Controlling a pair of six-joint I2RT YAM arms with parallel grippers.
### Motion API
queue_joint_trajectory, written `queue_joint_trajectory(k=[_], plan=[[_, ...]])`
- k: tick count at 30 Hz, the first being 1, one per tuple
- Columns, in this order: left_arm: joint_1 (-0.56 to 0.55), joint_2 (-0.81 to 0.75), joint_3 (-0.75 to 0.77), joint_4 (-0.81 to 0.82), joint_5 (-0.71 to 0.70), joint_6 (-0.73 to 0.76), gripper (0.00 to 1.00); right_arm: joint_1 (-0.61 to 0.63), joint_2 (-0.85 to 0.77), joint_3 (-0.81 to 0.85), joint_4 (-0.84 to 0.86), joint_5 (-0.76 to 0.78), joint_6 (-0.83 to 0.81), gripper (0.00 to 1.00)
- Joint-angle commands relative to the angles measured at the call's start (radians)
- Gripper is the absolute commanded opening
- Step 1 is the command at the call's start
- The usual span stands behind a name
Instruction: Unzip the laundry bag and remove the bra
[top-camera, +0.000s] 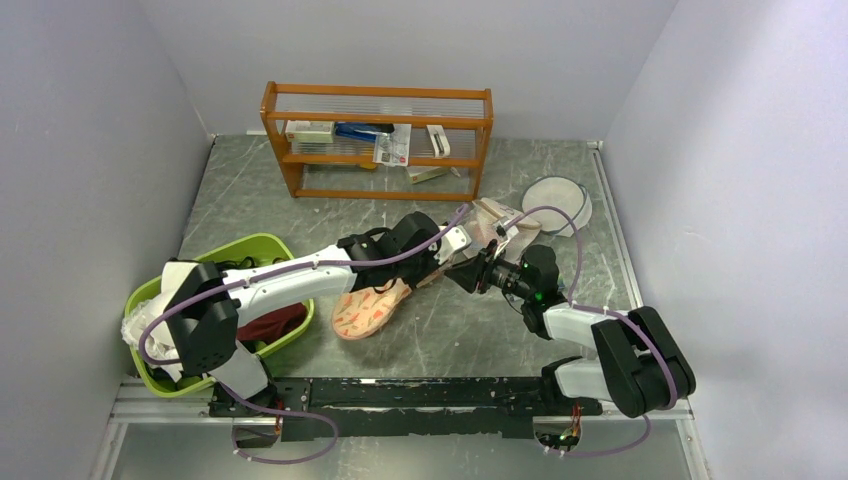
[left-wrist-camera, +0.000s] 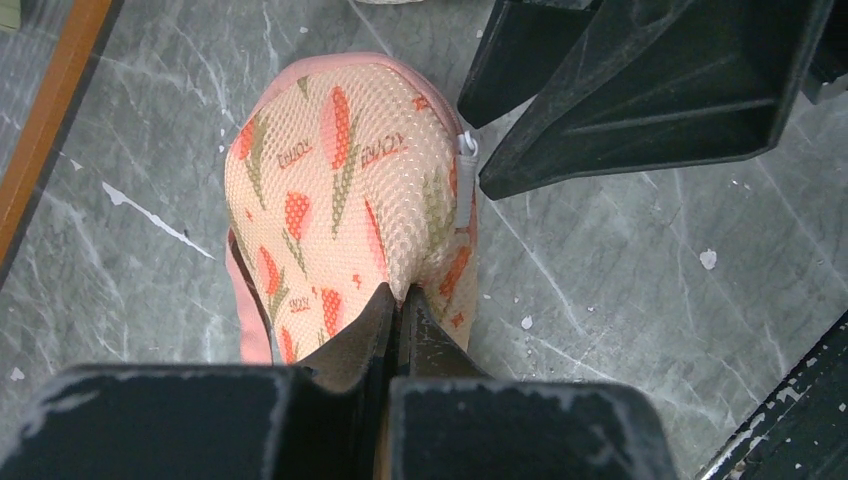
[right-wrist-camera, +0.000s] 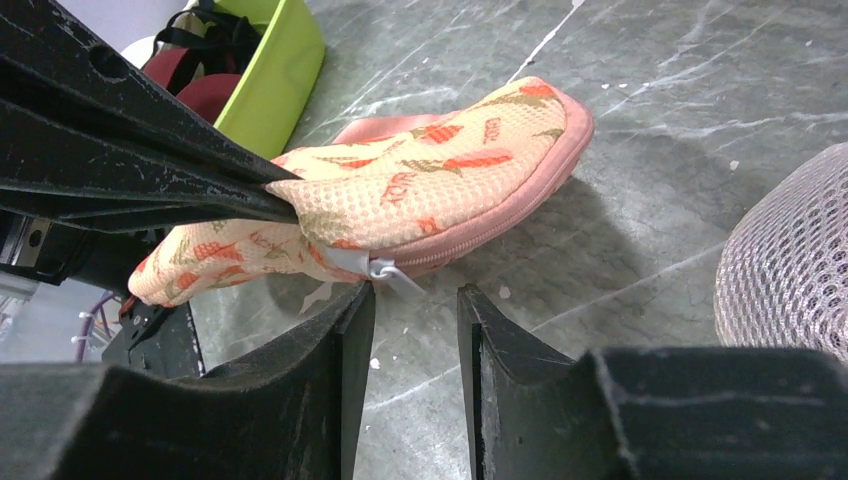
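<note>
The peach-pink flower-print laundry bag (top-camera: 372, 310) hangs from my left gripper above the table's middle, its far lobe (left-wrist-camera: 340, 170) raised. My left gripper (left-wrist-camera: 400, 295) is shut on a fold of the bag's mesh top (right-wrist-camera: 420, 190). Its dark fingers (right-wrist-camera: 150, 170) reach in from the left in the right wrist view. The white zip pull (right-wrist-camera: 395, 275) hangs at the bag's seam, just off the tip of the left finger of my right gripper (right-wrist-camera: 415, 300). That gripper stands open, nothing between its pads. In the top view the right gripper (top-camera: 462, 275) sits just to the right of the left one (top-camera: 465, 243). The bra is in the green basket.
A green basket (top-camera: 250, 250) holding dark maroon cloth stands at the left. A wooden rack (top-camera: 380, 140) stands at the back. A white mesh bag (top-camera: 557, 203) lies to the right of the grippers, close beside my right gripper (right-wrist-camera: 800, 260).
</note>
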Motion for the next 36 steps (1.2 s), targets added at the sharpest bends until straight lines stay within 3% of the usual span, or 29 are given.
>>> queue_joint_trajectory(k=[1,6,19,27,36], plan=[[-0.012,-0.009,0.023,0.002,0.034,0.015,0.07,-0.010,0.003,0.002,0.041,-0.004,-0.011,0.37],[-0.017,-0.008,0.026,-0.001,0.042,0.015,0.07,-0.013,0.015,0.003,0.054,-0.018,-0.007,0.35],[-0.020,-0.008,0.025,-0.003,0.012,0.017,0.07,-0.014,-0.009,-0.002,0.023,0.011,-0.023,0.08],[-0.023,-0.006,0.026,-0.007,0.012,0.019,0.07,-0.015,-0.028,0.001,-0.025,0.054,-0.040,0.00],[-0.034,-0.013,0.022,-0.009,0.057,0.034,0.07,-0.017,-0.064,0.032,-0.228,0.332,-0.058,0.00]])
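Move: The laundry bag's zipper pull lies almost between the right hand's parted fingertips, about 1 cm to the left and level in the other directions. The bag's body spreads some 9 cm to the left of this hand, 4 cm back and 5 cm lower. The white mesh bag stands about 9 cm ahead, 9 cm to the right and 8 cm below. From the left hand, which already pinches the laundry bag, the pull is about 2 cm ahead, 5 cm right and 2 cm lower. The zipper pull gets pinched between the right hand's fingertips, which shut on it while the hand stays put; then that hand starts drawing it about 2 cm to the right and forward, sinking slightly, along the zip towards the mesh bag, turning some 5 to 10 degrees clockwise. The left hand keeps its grip on the fabric, easing back under a centimetre. ##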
